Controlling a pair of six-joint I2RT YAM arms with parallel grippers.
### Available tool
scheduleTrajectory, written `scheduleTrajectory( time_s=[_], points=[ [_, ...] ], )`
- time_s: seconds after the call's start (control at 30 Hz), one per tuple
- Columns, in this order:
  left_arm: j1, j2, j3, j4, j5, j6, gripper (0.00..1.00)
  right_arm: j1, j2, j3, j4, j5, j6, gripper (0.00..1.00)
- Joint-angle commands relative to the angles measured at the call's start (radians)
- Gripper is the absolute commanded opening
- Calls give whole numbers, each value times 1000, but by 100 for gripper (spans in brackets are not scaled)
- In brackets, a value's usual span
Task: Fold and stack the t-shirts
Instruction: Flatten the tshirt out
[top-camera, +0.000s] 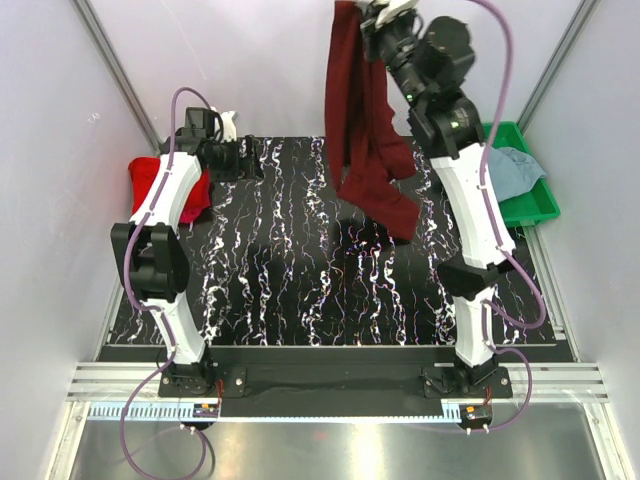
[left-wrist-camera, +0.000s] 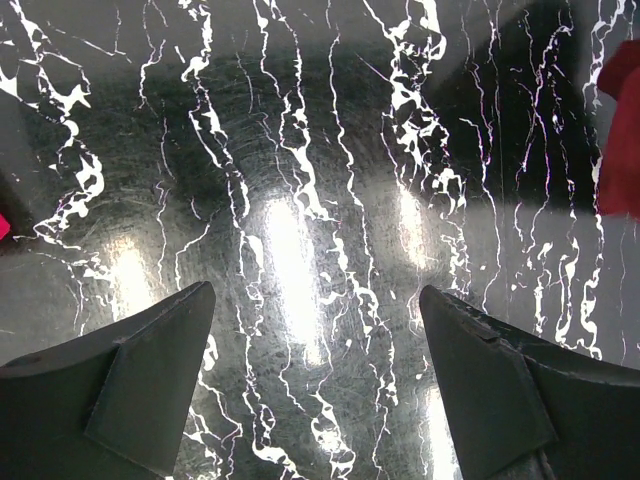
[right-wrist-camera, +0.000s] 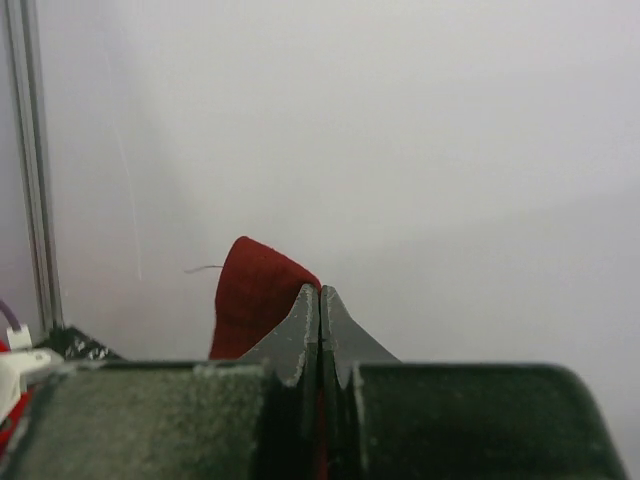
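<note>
A dark maroon t-shirt (top-camera: 365, 130) hangs in the air over the back of the table, its lower end just above the mat. My right gripper (top-camera: 372, 12) is raised high and shut on its top edge; a fold of maroon t-shirt (right-wrist-camera: 250, 300) sticks out beside the closed fingers (right-wrist-camera: 300, 330). A bright red t-shirt (top-camera: 160, 185) lies bunched at the table's left edge, partly hidden by my left arm. A grey-blue t-shirt (top-camera: 510, 170) sits in the green tray (top-camera: 535, 205). My left gripper (left-wrist-camera: 315, 330) hangs open over bare mat near the back left, nothing between its fingers.
The black mat with white veins (top-camera: 300, 270) covers the table. White walls and metal frame posts (top-camera: 115, 70) close in the sides and back. A red cloth edge (left-wrist-camera: 622, 130) shows at the right of the left wrist view.
</note>
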Motion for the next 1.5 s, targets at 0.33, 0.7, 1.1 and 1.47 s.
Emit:
scheduleTrajectory(
  time_s=[0.33, 0.7, 1.1, 1.47],
  points=[
    [3, -25, 12, 29, -33, -6, 91, -39, -118, -21, 119, 28, -49, 0],
    [4, -37, -3, 28, -62, -6, 91, -74, -285, -788, 85, -1, 0, 0],
    [38, -63, 37, 20, -111, 15, 92, -177, -116, -395, -40, -125, 137, 0],
    [39, -157, -9, 11, -231, 34, 94, -59, 124, -408, -165, -539, 286, 0]
  ],
)
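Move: My right hand, high up, already grips the maroon t-shirt by its top. The shirt hangs with its middle about 28 cm below, 4 cm back and 3 cm to the right. The open table middle, where it is to be spread, lies roughly 60 cm down, 6 cm back and 5 cm left. The green bin is some 45 cm right, 9 cm farther out and 58 cm down. From my empty left hand the table middle is about 21 cm right, 7 cm back and 18 cm down. I give the held t-shirt a shake. My right hand first lifts about 8 cm while drawing back a little, then whips down some 30 cm and forward about 12 towards the table, fingers tipping down. It swings out right, bounces back up, then sweeps left some 13 cm while sinking again, grip kept shut. My left hand, still open and touching nothing, drifts about 5 cm left, clear of the cloth. ##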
